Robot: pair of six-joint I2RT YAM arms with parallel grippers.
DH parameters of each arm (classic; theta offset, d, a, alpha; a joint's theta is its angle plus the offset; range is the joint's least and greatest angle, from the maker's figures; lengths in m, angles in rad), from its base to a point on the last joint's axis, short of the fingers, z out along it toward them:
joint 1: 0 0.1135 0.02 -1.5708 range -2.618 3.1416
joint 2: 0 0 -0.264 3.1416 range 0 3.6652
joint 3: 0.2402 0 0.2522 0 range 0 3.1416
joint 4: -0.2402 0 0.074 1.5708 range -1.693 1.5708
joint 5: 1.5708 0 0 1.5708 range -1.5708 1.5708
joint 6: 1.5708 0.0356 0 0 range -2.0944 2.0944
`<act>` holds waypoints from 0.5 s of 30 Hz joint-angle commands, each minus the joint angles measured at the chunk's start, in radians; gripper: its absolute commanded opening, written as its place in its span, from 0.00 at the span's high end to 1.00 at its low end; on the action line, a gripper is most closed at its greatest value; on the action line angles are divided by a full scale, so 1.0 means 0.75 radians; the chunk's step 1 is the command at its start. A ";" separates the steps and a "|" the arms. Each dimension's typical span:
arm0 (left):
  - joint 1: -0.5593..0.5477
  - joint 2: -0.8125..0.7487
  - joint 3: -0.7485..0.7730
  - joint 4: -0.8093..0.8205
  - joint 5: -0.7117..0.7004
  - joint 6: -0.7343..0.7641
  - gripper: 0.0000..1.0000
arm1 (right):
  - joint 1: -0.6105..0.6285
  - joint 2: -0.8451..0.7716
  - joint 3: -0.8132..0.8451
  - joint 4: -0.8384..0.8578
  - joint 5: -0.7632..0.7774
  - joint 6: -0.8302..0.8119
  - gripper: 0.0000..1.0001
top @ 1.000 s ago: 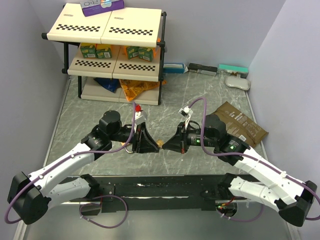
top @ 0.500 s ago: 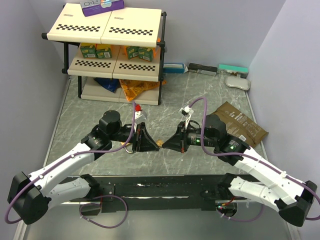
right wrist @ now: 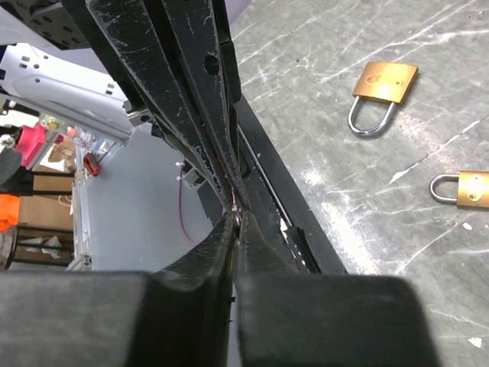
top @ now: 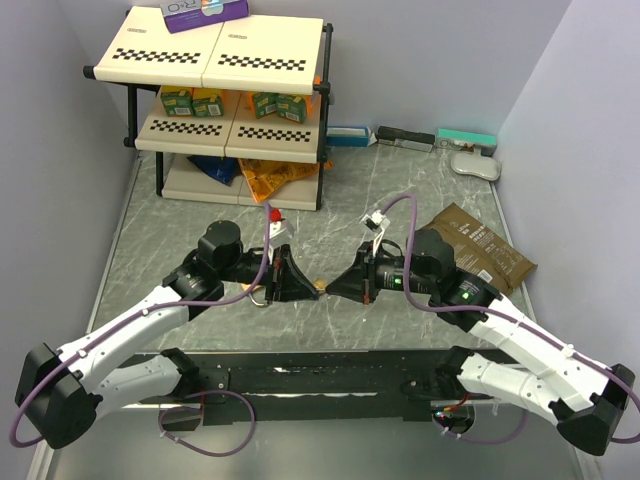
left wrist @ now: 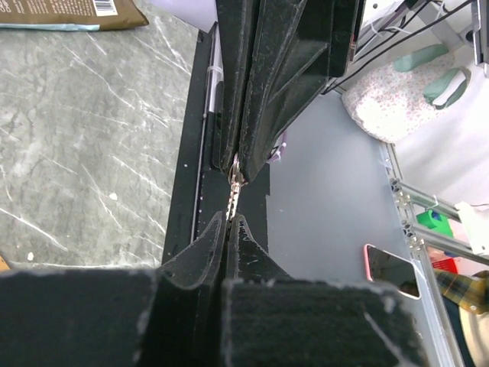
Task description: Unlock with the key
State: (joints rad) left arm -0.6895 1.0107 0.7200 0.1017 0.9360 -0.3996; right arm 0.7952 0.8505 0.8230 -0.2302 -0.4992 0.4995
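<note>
My two grippers meet tip to tip above the marbled table, left gripper [top: 311, 288] and right gripper [top: 331, 288]. The key [left wrist: 234, 186] is a thin toothed metal strip that spans the small gap between them. In the left wrist view my left gripper [left wrist: 230, 219] is shut with the key's near end pinched in its tips. The right gripper [left wrist: 236, 160] holds the far end. In the right wrist view my right gripper [right wrist: 239, 216] is shut on the key [right wrist: 238, 208]. A larger brass padlock [right wrist: 384, 90] and a smaller brass padlock [right wrist: 464, 189] lie flat on the table beyond.
A checkered shelf rack [top: 225, 60] with snack boxes stands at the back left. A brown pouch [top: 482, 250] lies behind the right arm. Small boxes [top: 405, 137] line the back wall. A black rail [top: 330, 375] runs along the near edge.
My left gripper's jaws have closed onto the key. Both arms stay where they were, and the right gripper has kept its grip.
</note>
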 commanded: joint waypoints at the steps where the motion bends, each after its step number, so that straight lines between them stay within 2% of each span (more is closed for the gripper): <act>1: -0.001 0.012 0.007 -0.056 0.036 0.085 0.99 | -0.048 -0.038 0.011 0.023 -0.015 -0.038 0.80; 3: -0.001 0.031 0.007 -0.064 0.069 0.095 0.99 | -0.046 -0.036 0.038 -0.071 -0.022 -0.109 0.58; 6: -0.003 0.049 0.020 -0.105 0.077 0.115 0.99 | -0.044 -0.048 0.099 -0.200 -0.005 -0.197 0.43; 10: -0.003 0.086 0.052 -0.187 0.104 0.169 0.99 | -0.031 -0.081 0.118 -0.272 0.007 -0.261 0.38; 15: -0.003 0.145 0.097 -0.256 0.122 0.222 0.99 | -0.007 -0.042 0.099 -0.262 -0.034 -0.277 0.42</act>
State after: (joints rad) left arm -0.6914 1.1027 0.7357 -0.0528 0.9798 -0.2909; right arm 0.7696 0.8078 0.8642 -0.4114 -0.5049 0.3313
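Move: The two shut grippers meet nearly tip to tip, the key between them within about 1 cm of each hand. From the left hand the small padlock lies on the table about 8 cm ahead, level sideways and some 17 cm down; the big padlock is 8 cm ahead and 13 cm left. From the right hand the small padlock is about 8 cm ahead, 2 cm left and 18 cm down. Downwards goes the left hand, about 4 cm towards the table, its fingers staying shut on the key's blade and tipping slightly further down. The right hand opens to over half its width, lets go of the key's ring end and backs off to the right a good 2 cm while sinking about 1 cm. ##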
